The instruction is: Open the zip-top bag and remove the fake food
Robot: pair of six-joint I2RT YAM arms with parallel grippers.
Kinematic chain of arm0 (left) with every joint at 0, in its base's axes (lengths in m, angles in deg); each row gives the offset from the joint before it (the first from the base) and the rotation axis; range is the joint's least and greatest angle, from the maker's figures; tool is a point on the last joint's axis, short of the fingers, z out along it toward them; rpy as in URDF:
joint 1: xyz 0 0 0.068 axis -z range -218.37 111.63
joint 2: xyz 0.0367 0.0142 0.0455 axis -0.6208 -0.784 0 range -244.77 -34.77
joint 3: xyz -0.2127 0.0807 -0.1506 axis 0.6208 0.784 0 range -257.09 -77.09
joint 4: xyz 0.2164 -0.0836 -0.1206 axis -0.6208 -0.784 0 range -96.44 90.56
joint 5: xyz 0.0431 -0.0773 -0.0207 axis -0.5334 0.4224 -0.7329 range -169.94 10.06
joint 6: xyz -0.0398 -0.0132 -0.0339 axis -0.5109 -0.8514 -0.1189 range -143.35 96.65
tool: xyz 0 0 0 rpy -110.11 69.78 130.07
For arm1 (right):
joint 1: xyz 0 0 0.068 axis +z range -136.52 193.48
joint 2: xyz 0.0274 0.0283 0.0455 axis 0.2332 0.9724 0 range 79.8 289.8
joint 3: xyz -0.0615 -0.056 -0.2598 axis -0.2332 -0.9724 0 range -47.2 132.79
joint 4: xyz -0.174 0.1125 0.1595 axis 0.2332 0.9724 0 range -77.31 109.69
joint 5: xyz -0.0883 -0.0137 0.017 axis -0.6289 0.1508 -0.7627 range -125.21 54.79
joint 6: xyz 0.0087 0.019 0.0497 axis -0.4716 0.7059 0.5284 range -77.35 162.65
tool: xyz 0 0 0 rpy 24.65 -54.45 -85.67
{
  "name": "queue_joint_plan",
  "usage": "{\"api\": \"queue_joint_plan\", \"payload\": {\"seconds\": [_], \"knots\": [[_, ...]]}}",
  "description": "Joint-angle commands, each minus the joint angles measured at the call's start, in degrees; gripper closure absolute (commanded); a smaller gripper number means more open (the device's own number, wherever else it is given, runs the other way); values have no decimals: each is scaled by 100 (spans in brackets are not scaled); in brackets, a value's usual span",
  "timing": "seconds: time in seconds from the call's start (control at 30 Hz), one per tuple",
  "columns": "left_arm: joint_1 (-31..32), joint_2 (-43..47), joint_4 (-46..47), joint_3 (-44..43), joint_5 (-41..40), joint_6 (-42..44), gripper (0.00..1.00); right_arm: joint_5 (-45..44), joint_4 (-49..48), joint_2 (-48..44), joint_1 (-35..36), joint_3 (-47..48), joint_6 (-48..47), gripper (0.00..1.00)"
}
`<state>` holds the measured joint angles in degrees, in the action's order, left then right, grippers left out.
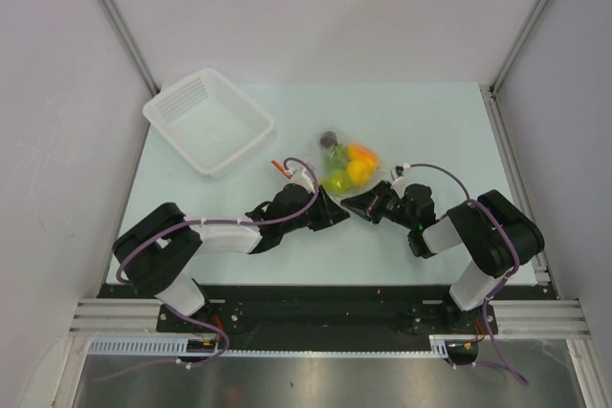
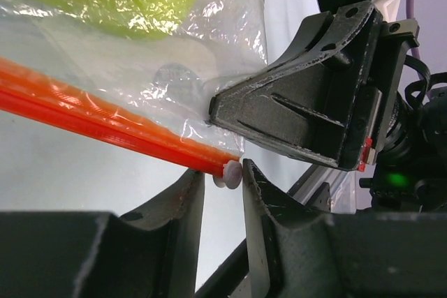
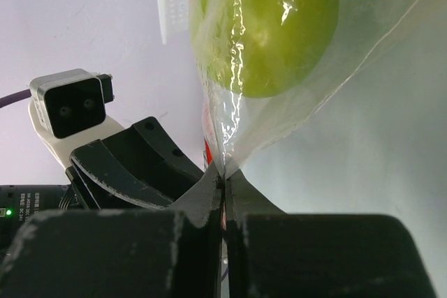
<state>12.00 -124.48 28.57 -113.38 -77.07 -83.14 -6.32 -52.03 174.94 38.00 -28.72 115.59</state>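
The zip-top bag (image 1: 346, 167) lies mid-table, clear and crinkly, holding the fake food: a green pear (image 1: 337, 180), a yellow fruit (image 1: 360, 171), an orange piece (image 1: 363, 152) and a dark round piece (image 1: 327, 138). My right gripper (image 3: 223, 176) is shut on a top corner of the bag (image 3: 279, 102), just below the green pear (image 3: 272, 40). My left gripper (image 2: 223, 179) stands with a narrow gap between its jaws. The white slider (image 2: 228, 172) at the end of the red-orange zip strip (image 2: 105, 120) sits at its fingertips, touching the right finger. The two grippers nearly meet at the bag's near edge.
A white slotted basket (image 1: 167, 102) stands at the back left of the table. The right gripper's black body (image 2: 300, 116) fills the right side of the left wrist view, very close. White walls enclose the table on three sides.
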Motion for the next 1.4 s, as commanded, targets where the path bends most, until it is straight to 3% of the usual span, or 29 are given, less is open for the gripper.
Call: {"api": "queue_joint_plan", "payload": {"seconds": [0.0, 0.3, 0.47, 0.77, 0.97, 1.1, 1.13, 1.23, 1.37], "knots": [[-62, 120, 47, -10, -243, 125, 70, -23, -540, -21, 36, -72, 79, 100], [-150, 366, -155, 87, -586, 318, 100, 100, -1182, 304, 27, -195, 317, 100], [-203, 534, 10, 184, -587, 485, 100, 135, -1165, 418, 19, -292, 168, 100], [-378, 586, 608, 377, 301, 495, 100, 267, -664, 278, -201, -380, -281, 100], [-546, 630, 706, 544, 565, 266, 100, 381, -49, -170, -280, -468, -703, 100], [-581, 499, 793, 501, 776, 143, 100, 434, 905, -556, -263, -302, -1062, 100], [-581, 420, 933, 509, 854, 82, 100, 451, 1144, -696, -254, -188, -1185, 95], [-555, 227, 1380, 579, 1066, -181, 100, 224, 1690, -1022, -140, -222, -1230, 65], [-441, 42, 1777, 676, 1136, -533, 100, -32, 2366, -1785, -52, -362, -1099, 57]]}}
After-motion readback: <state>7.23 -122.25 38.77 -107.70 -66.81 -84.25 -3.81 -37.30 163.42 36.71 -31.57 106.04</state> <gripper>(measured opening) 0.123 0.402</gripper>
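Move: The slider at the bag's zip end sits between the left hand's open fingertips, about 1 cm ahead. From that hand the green pear is some 7 cm ahead and 1 cm left, the yellow food about 10 cm ahead and 4 cm right, both slightly lower. The right hand already pinches the bag's film at its own fingertips; the slider lies roughly 3 cm back and 1 cm left of it. The left fingers shut on the zip slider and keep it pinched, easing about 1.5 cm left, then rising some 2 cm. Meanwhile the right hand, still gripping the film beside the slider, draws it about 2.5 cm back towards the robot and a little right, then opens nearly halfway and lets the film go. ##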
